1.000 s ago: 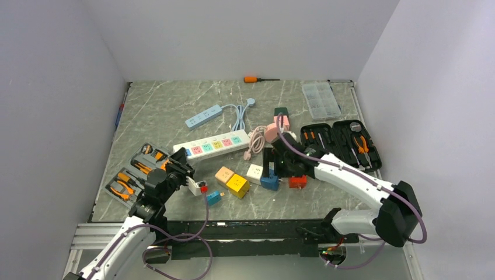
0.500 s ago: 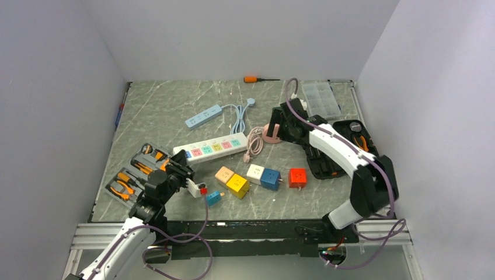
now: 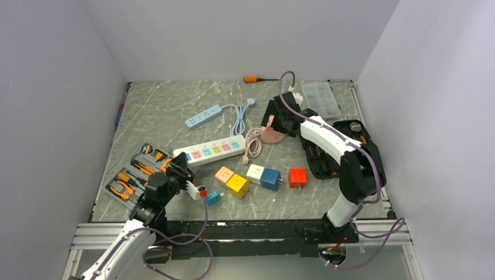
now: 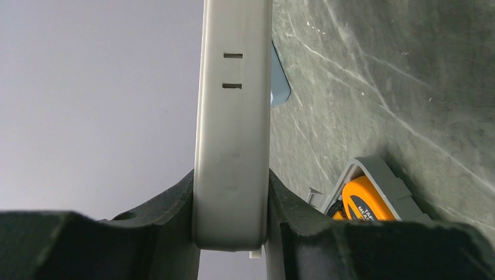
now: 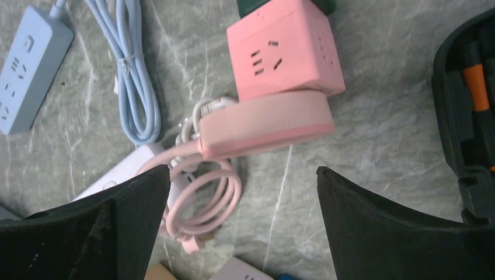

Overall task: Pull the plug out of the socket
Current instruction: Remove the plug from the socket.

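Observation:
The socket (image 3: 211, 149), a long white strip with pastel outlets, lies slantwise at mid-table, and I see no plug standing in it. My left gripper (image 3: 180, 167) is shut on its left end. In the left wrist view the white strip (image 4: 233, 116) is clamped between both fingers of the left gripper (image 4: 232, 233). A blue cube plug (image 3: 269, 178) lies loose in front of the socket, between a white cube (image 3: 254, 173) and a red cube (image 3: 297, 177). My right gripper (image 3: 274, 119) hovers open and empty at the back over a pink cube (image 5: 283, 46); the right gripper (image 5: 242, 227) holds nothing.
Peach (image 3: 224, 174), yellow (image 3: 237, 185) and small teal (image 3: 213, 198) cubes lie near the front. A light-blue strip (image 3: 204, 116) with its cord lies behind the socket. A pink reel (image 5: 268, 125) with coiled cord (image 5: 204, 198) sits by the pink cube. An open black tool case (image 3: 333, 149) is right, a grey one (image 3: 131, 175) left.
My right arm has left the blue cube plug on the table beside the red cube and swung up and back over the pink cube. The left gripper kept its hold on the socket.

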Robot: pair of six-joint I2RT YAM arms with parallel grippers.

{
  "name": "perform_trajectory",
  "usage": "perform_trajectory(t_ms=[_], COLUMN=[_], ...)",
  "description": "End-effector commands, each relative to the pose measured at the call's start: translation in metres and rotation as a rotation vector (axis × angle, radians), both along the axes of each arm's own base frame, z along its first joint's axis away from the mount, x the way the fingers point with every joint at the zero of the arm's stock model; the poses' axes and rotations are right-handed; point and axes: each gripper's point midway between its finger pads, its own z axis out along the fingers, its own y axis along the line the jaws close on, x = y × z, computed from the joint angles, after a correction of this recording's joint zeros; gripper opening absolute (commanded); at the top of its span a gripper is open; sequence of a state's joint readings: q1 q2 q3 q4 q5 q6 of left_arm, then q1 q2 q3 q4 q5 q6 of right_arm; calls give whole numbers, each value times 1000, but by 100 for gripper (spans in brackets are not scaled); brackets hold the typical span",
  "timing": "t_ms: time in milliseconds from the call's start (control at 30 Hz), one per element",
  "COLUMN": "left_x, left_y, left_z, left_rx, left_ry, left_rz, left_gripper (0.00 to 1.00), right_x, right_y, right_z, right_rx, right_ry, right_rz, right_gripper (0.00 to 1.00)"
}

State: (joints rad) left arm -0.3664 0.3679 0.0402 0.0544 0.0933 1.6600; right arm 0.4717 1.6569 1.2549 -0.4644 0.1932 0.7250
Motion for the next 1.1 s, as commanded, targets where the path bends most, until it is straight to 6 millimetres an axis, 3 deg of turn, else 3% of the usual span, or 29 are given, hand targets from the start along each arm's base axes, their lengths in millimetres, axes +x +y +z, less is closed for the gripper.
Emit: perform_trajectory(t_ms=[0,200,433,667,800,1000,1067], left_x=[1,1,-1,-1,-1,-1,-1], left_y=[-8,-6,-8,-8,-7,-6,-5], left_z=[27,26,22,22,22,22,23], left_rx=[-29,-31,-19,-20,-18,-15,-14], left_ry=[-107,-103,-107,-110,-112,-114,-118], left_rz=[-43,-34,-51,-47,-47,-40,-36], left_gripper=[0,0,0,0,0,0,0], right_x=[28,35,37,40,42,42,42], right_y=[4,9,13,12,10,8,8], right_z=[-1,-27,-36,-42,-41,-46,-48], right_rx=[9,3,21,10,10,2,3], right_ry=[-32,33,53,62,48,59,62], right_rz=[-60,-81,-99,-120,-128,-130,-128], right_gripper=[97,97,97,89,76,37,31])
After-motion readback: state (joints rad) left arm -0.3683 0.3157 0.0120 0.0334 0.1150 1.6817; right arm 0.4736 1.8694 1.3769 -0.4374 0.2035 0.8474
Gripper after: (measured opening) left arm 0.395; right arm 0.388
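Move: The pink round socket stands on its rim about 4 cm ahead of my open right hand, hardly 1 cm to its right and 7 cm below. On its far side, the pink cube is some 8 cm ahead and 2 cm right of my hand, with the green cube about 4 cm beyond it. The coiled pink cord lies some 6 cm left and 1 cm ahead. From my left hand, the round socket is about 16 cm ahead and 29 cm right. I reach my right hand forward and down at the pink round socket, about 2 cm out and 4 to 5 cm lower, then nearly pause with the fingers wide. Next I close them to under half and pinch the socket's near, cord-side end between the tips, easing a further 1 cm forward and left and starting to rise by about 1 cm. ##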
